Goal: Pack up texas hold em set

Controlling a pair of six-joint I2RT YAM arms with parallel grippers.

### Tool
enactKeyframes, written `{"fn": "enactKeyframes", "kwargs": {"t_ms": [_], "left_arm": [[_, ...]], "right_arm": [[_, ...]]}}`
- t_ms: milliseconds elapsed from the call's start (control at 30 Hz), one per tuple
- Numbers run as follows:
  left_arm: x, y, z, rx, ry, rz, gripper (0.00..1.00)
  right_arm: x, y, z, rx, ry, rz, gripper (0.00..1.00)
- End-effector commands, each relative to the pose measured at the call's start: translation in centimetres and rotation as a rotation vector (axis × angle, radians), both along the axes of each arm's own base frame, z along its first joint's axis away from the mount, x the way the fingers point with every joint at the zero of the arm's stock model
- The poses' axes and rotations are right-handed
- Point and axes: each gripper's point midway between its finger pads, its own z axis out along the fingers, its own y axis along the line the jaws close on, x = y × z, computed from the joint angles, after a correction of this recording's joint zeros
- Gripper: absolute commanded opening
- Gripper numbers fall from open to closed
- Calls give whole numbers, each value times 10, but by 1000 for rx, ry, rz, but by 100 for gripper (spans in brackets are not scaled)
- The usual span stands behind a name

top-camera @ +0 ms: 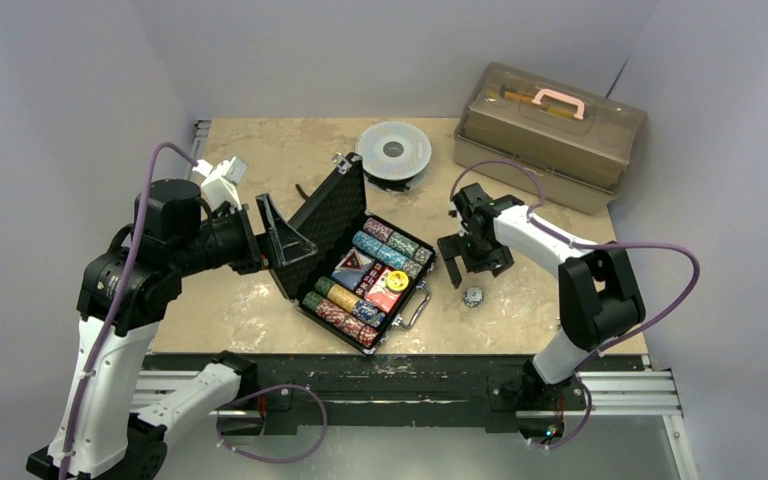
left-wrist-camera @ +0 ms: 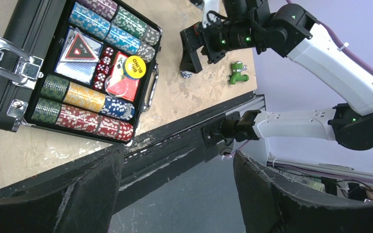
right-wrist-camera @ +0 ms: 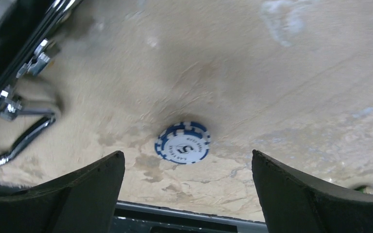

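Observation:
The black texas hold em set case (top-camera: pixel 332 205) stands open mid-table, lid raised. Its tray (left-wrist-camera: pixel 9 104) holds rows of multicoloured chips (left-wrist-camera: pixel 85 97), card decks, red dice and a yellow disc (left-wrist-camera: pixel 135 65). A small stack of blue-and-white chips (right-wrist-camera: pixel 183 142) lies on the table right of the case's silver handle (right-wrist-camera: pixel 22 141). My right gripper (right-wrist-camera: pixel 187 194) hovers open just above that stack, touching nothing; it also shows in the top view (top-camera: pixel 473 266). My left gripper (top-camera: pixel 293 248) hangs open and empty beside the lid's left side, with only the table edge between its fingers (left-wrist-camera: pixel 85 194).
A translucent brown toolbox (top-camera: pixel 548 132) with a pink handle sits at the back right. A round grey spool (top-camera: pixel 393 152) stands behind the case. A small green piece (left-wrist-camera: pixel 238 73) lies near the right gripper, close to the table's front edge (left-wrist-camera: pixel 194 121).

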Motion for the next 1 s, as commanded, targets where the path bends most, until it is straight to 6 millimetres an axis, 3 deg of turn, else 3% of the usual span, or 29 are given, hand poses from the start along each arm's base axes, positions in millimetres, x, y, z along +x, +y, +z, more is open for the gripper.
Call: {"fn": "enactKeyframes", "kwargs": {"t_ms": [0, 467, 633, 967], "left_arm": [[0, -8, 5, -21, -36, -56, 80], [-9, -4, 6, -9, -37, -68, 80], [-10, -1, 9, 6, -50, -63, 80], [-9, -1, 8, 11, -41, -59, 80]], "right_arm": [[-19, 9, -3, 51, 40, 202, 99], [-23, 8, -37, 29, 134, 257, 91], [-27, 1, -46, -11, 176, 272, 82], [-25, -1, -36, -21, 141, 271, 65]]}}
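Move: The small stack of blue-and-white chips lies about 3 cm back, 1 cm left and 5 cm below the right fingertips. The case's handle is some 13 cm left and 6 cm back, and the middle of the open case's chip tray about 24 cm left, level with the hand. From the left hand, the chips lie about 35 cm right, 7 cm ahead and 36 cm below. Right hand sinks about 4 cm and draws back 3 over the chip stack, turning counter-clockwise, fingers partly closing. ##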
